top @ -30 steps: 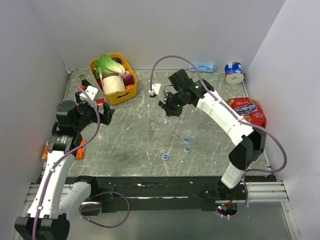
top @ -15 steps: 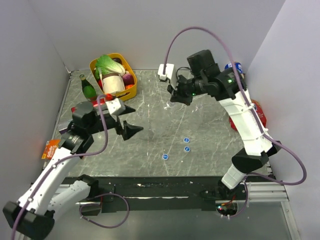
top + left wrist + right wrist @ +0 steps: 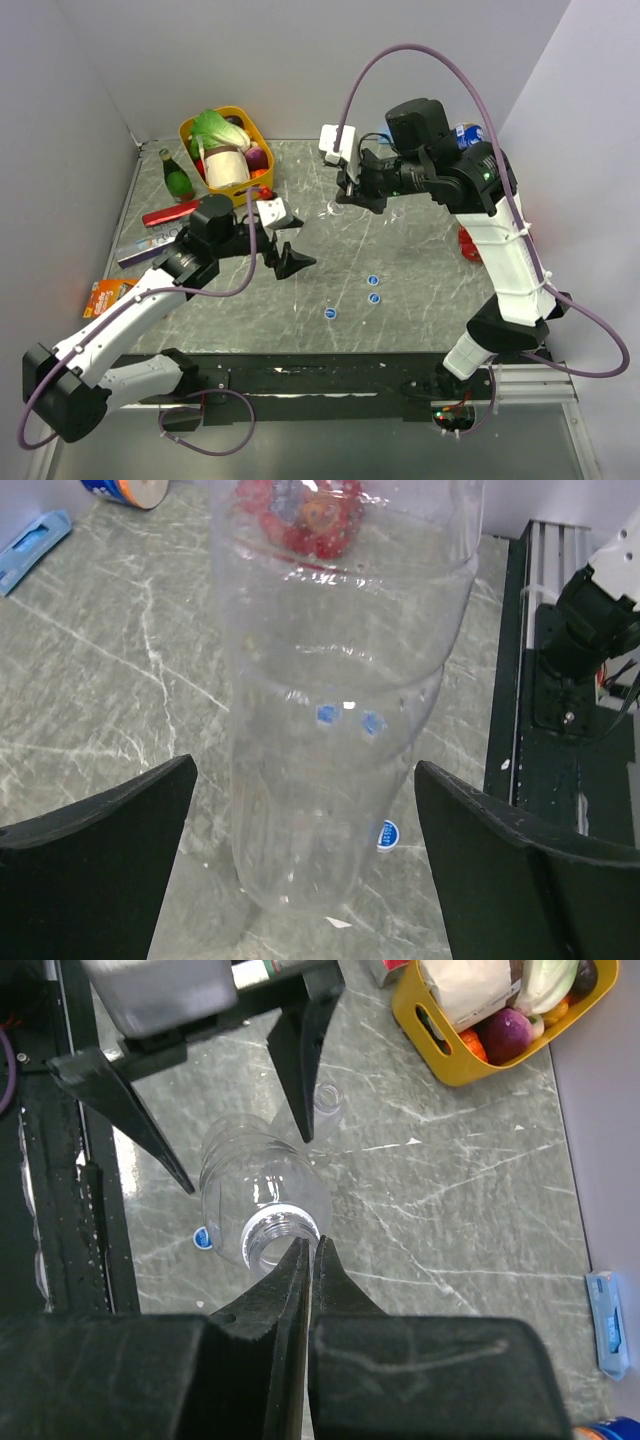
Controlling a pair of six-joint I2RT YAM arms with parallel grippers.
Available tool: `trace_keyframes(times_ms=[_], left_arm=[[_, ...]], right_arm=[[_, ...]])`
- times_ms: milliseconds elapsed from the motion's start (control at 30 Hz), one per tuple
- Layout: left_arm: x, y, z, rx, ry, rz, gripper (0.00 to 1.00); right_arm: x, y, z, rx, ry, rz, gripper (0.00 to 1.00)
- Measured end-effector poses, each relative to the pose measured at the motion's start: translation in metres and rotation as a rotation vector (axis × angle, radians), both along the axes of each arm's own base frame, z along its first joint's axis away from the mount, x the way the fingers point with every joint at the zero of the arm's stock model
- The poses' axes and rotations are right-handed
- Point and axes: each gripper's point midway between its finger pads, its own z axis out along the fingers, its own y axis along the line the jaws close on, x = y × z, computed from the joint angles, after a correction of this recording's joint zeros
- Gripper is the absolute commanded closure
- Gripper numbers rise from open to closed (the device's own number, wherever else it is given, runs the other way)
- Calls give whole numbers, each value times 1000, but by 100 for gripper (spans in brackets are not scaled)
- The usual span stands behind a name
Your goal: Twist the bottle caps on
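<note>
A clear bottle hangs tilted from my right gripper, whose fingers are shut on the rim of its open neck. From above, this bottle shows faintly below the right gripper at mid-table. My left gripper is open, its fingers spread either side of the bottle without touching it. Three blue caps lie on the table nearer the front. One cap shows beside the bottle's base. The open neck of a second bottle stands just behind the left fingers.
A yellow basket of groceries sits at the back left with a green bottle beside it. A red item and an orange packet lie by the left edge. A red snack bag is at the right, a tape roll behind.
My left arm has swung from the left edge to mid-table, its open gripper now facing the bottle. The right gripper closed on the bottle's neck and carried it back and up.
</note>
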Motion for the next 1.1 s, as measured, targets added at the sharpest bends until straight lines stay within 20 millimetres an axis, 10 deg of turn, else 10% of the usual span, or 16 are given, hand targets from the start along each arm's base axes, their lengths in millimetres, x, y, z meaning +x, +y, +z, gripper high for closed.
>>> trace_keyframes(times_ms=[533, 633, 833, 1000, 1100], left_arm=[[-5, -21, 0, 51, -93, -95, 33], [-7, -21, -1, 52, -93, -105, 42], [-11, -17, -2, 68, -90, -100, 50], [-5, 9, 29, 20, -124, 11, 81], [4, 33, 65, -40, -166, 115, 99]], right_arm=[[-20, 1, 12, 36, -8, 38, 97], [-22, 3, 12, 37, -8, 45, 54], [-13, -17, 16, 61, -55, -65, 10], [-6, -86, 55, 231, -187, -294, 5], [-12, -91, 74, 289, -251, -283, 5]])
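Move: Just off the left hand's open fingertips hangs the bottle, its body about 5 cm to the right, 1 cm ahead and some 2 cm above; from the right hand, which already pinches its mouth rim, the body's middle lies about 9 cm below, 2 cm left and 1 cm back. A standing bottle is roughly 10 cm ahead of the left hand, 7 cm left and 18 cm below. The nearest blue cap lies about 27 cm under that hand, level fore and aft, 4 cm right. Easing some 2 cm right, the left hand brings its wide-open fingers around the bottle body and closes them on both sides, while the right hand keeps its rim pinch and drifts back about 2 cm. Only then does the right hand open wide, let go and pull away right and up, turning clockwise; the left hand lifts the bottle up and left, 5 to 7 cm each way. ##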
